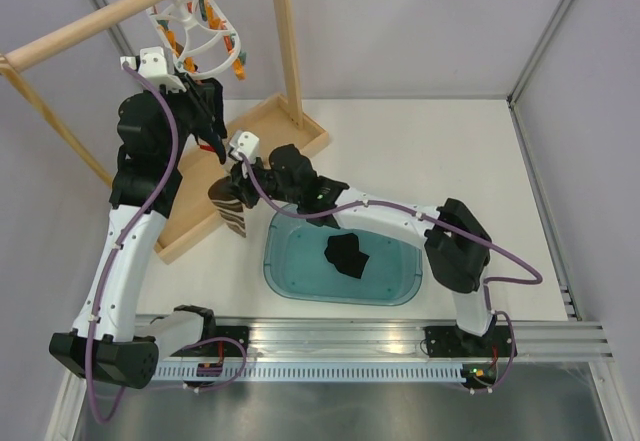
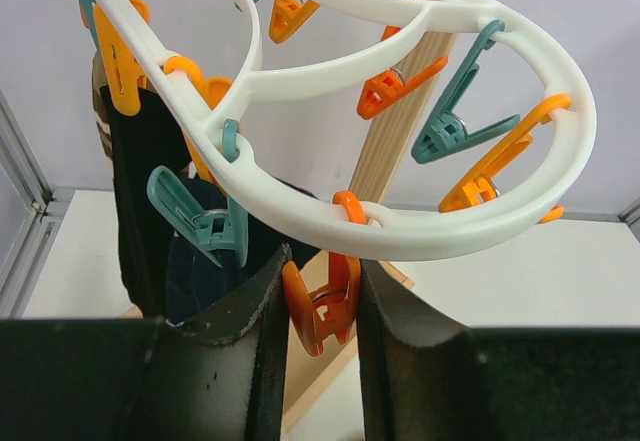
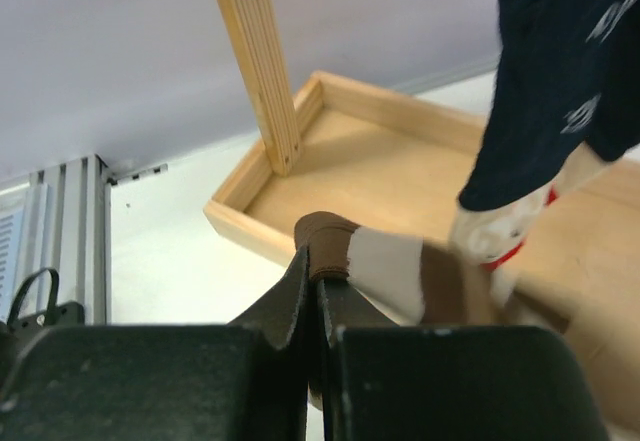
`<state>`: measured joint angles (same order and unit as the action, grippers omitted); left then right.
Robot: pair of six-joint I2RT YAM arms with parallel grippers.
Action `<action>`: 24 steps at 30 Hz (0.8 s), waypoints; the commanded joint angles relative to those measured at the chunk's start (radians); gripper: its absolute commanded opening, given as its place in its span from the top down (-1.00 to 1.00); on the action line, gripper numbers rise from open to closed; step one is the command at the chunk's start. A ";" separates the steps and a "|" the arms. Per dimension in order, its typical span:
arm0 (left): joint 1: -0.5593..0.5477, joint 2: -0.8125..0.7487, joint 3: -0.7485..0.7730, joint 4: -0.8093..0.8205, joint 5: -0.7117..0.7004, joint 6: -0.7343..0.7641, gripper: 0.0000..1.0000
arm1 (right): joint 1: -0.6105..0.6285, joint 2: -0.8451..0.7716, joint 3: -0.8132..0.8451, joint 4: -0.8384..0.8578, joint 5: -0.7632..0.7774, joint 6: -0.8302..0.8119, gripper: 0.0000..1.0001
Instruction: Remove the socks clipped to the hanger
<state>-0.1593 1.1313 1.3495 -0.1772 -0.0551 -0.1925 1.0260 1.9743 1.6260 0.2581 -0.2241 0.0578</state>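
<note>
The white ring hanger [image 1: 195, 31] [image 2: 400, 231] hangs from the wooden pole, with orange and teal clips dangling. My left gripper [image 1: 212, 149] [image 2: 322, 306] is shut on an orange clip [image 2: 325, 301], one pad on each side. A striped brown and white sock [image 1: 232, 213] [image 3: 390, 266] hangs just below, and my right gripper [image 1: 237, 189] [image 3: 320, 286] is shut on its brown cuff. Dark socks [image 2: 140, 191] still hang from clips. A navy sock [image 3: 560, 81] and a red-white sock [image 3: 495, 236] dangle beside the striped one. One black sock [image 1: 347, 254] lies in the teal basin [image 1: 390, 276].
The wooden rack's pole [image 1: 100, 21], upright post [image 1: 285, 41] [image 3: 255, 61] and tray-like base [image 1: 270, 131] [image 3: 400, 171] stand at the back left. The basin sits in front of the right arm. Metal frame rails edge the table.
</note>
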 commanded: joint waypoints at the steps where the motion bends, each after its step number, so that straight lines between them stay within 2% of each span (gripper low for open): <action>1: -0.006 -0.024 0.036 0.028 -0.023 0.031 0.95 | 0.006 -0.103 -0.057 0.059 0.035 0.000 0.99; 7: -0.008 -0.028 0.034 0.028 -0.017 0.025 0.95 | 0.005 -0.147 -0.115 0.067 0.061 -0.004 0.99; 8: -0.008 -0.033 0.034 0.028 -0.022 0.019 0.88 | 0.006 -0.152 -0.121 0.066 0.065 -0.004 0.99; 9: -0.008 -0.034 0.030 0.027 -0.029 0.016 0.68 | 0.005 -0.158 -0.132 0.066 0.069 -0.006 0.99; 11: -0.008 -0.041 0.025 0.022 -0.034 0.010 0.07 | 0.005 -0.172 -0.155 0.067 0.080 -0.006 0.99; 13: -0.008 -0.050 0.017 0.013 -0.034 0.005 -0.14 | 0.005 -0.187 -0.169 0.069 0.088 -0.009 0.99; 14: -0.008 -0.053 0.017 0.009 -0.035 0.002 -0.32 | 0.005 -0.192 -0.175 0.067 0.094 -0.009 0.98; 16: -0.008 -0.062 0.016 -0.008 -0.035 -0.004 -0.93 | 0.005 -0.206 -0.193 0.066 0.103 -0.012 0.99; 17: -0.008 -0.065 0.010 -0.014 -0.035 -0.005 -0.99 | 0.005 -0.210 -0.207 0.066 0.109 -0.012 0.99; 24: -0.009 -0.139 -0.056 -0.039 -0.037 -0.012 -1.00 | 0.005 -0.278 -0.285 0.066 0.153 -0.019 0.99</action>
<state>-0.1642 1.0344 1.3209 -0.1955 -0.0776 -0.1951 1.0260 1.7668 1.3640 0.2913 -0.1104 0.0544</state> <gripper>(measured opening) 0.995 0.013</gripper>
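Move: The right hand's shut fingers already hold the freed striped sock, with the teal tray about 24 cm to its right, 4 cm back and 25 cm below. The black sock in the tray lies some 25 cm right and 5 cm back, and the wooden base about 12 cm ahead and 8 cm left, also far below. The left fingers still squeeze the empty orange clip right at their tips, with a teal clip about 5 cm to its left, 2 cm farther out and 2 cm higher. The right hand keeps its pinch on the striped sock and carries it about 5 cm to the right and slightly back, towards the teal tray, dipping and lifting by a centimetre or two on the way and ending near its starting height. The left hand first holds still on the orange clip, then spreads its fingers wide, lets go of it and draws back some 3 cm while rising a little, its wrist barely turning. ##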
